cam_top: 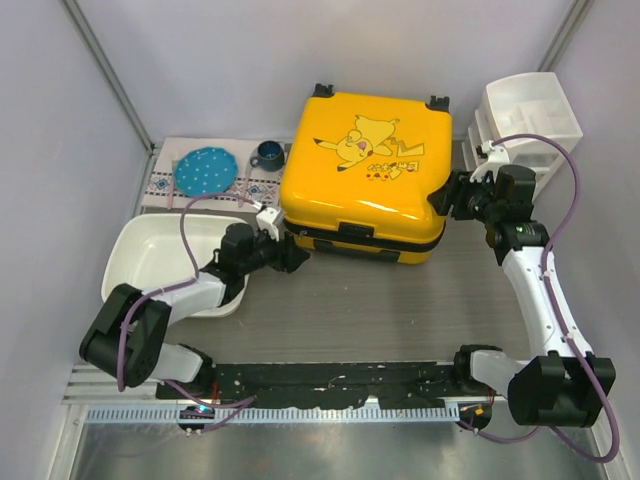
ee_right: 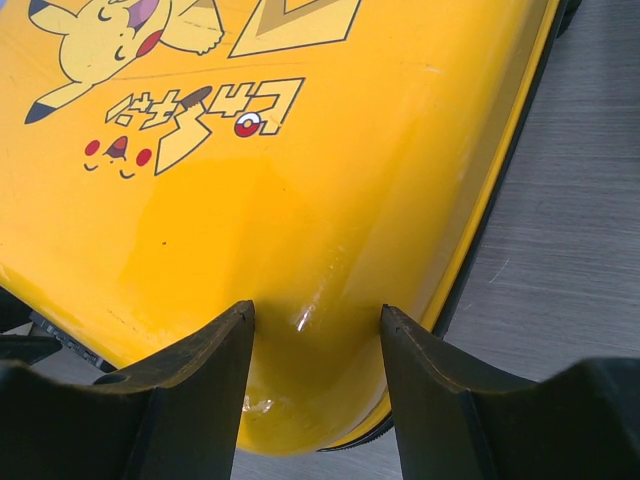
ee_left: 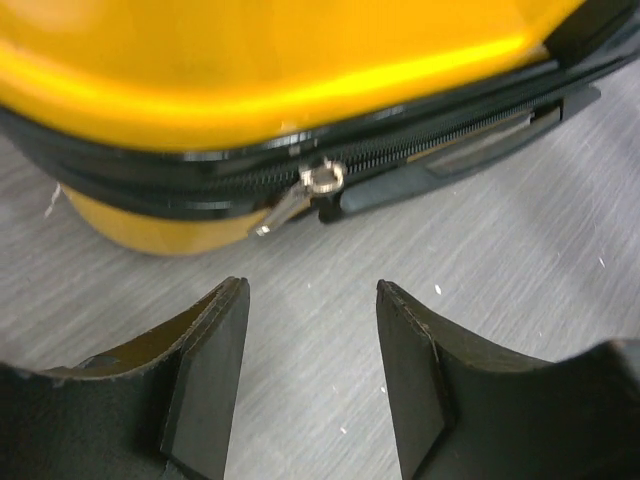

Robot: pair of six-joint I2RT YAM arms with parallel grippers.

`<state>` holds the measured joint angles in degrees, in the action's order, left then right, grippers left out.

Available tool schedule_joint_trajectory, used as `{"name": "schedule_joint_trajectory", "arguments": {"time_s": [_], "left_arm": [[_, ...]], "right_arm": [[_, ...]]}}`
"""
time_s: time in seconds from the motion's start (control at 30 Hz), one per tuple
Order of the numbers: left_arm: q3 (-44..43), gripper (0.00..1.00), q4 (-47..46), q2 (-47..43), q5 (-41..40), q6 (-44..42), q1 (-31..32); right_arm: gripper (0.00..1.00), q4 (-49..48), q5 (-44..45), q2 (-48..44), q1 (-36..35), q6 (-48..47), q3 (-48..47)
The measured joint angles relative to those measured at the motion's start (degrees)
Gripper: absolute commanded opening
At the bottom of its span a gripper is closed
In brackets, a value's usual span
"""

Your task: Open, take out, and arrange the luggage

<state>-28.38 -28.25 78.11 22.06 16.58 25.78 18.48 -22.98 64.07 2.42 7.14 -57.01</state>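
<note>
The luggage (cam_top: 365, 170), a yellow hard-shell suitcase with a Pikachu print, lies flat and zipped shut in the middle of the table. My left gripper (cam_top: 288, 252) is at its front left corner, open, with only bare table between its fingers (ee_left: 312, 285). Just ahead of it, a silver zipper pull (ee_left: 318, 181) hangs on the black zipper band (ee_left: 440, 140). My right gripper (cam_top: 447, 196) is at the front right corner. Its fingertips straddle the rounded yellow corner of the lid (ee_right: 315, 308), closed against it.
A white tray (cam_top: 140, 250) sits left of the suitcase, under my left arm. Behind it, a patterned mat (cam_top: 160, 188) holds a teal plate (cam_top: 207, 170) and a dark blue cup (cam_top: 268, 154). A white drawer unit (cam_top: 525, 120) stands at the back right.
</note>
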Motion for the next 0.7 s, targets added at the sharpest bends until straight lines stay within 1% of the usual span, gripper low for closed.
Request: {"name": "schedule_joint_trajectory", "arguments": {"time_s": [0.2,0.27,0.4,0.57,0.7], "left_arm": [[-2.03,0.52,-4.17,2.56,-2.99,-0.02,0.48],[-2.69,0.50,-4.37,3.06,-3.54,0.66,0.66],[-3.26,0.40,-4.39,4.52,-5.22,1.33,1.64],[-3.67,0.35,-4.46,4.72,-6.51,1.44,2.69],[-4.07,0.19,-4.13,4.66,-6.93,2.16,2.82]], "right_arm": [[0.56,0.42,0.92,-0.35,-0.98,0.42,0.07],[0.56,0.44,1.09,-0.42,-1.05,0.42,0.07],[0.56,0.39,1.46,-0.70,-1.20,0.37,0.24],[0.55,0.37,1.79,-0.85,-1.40,0.33,0.28],[0.55,0.28,2.49,-1.16,-1.84,0.33,0.48]]}}
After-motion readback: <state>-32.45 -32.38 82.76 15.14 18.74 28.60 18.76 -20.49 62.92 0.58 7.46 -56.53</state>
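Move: The zipper pull on the yellow luggage's near side is about 3 cm ahead of my left fingertips, 2 cm to the right and 1 cm up. The luggage's black side handle lies some 12 cm to my left hand's right, about level ahead and in height; the blue mug is 22 cm ahead, 8 cm left and 7 cm lower. From my right hand, set against the luggage's near right corner, the pull lies 25 cm left, 4 cm back and 13 cm lower. I bring my half-open left fingers forward about 2.5 cm, easing slightly right and up until the zipper pull sits between their tips. Nearly stopped there, I close them to roughly half their gap on the pull's ring. My right hand stays put at the luggage's near right corner, still braced against it. ##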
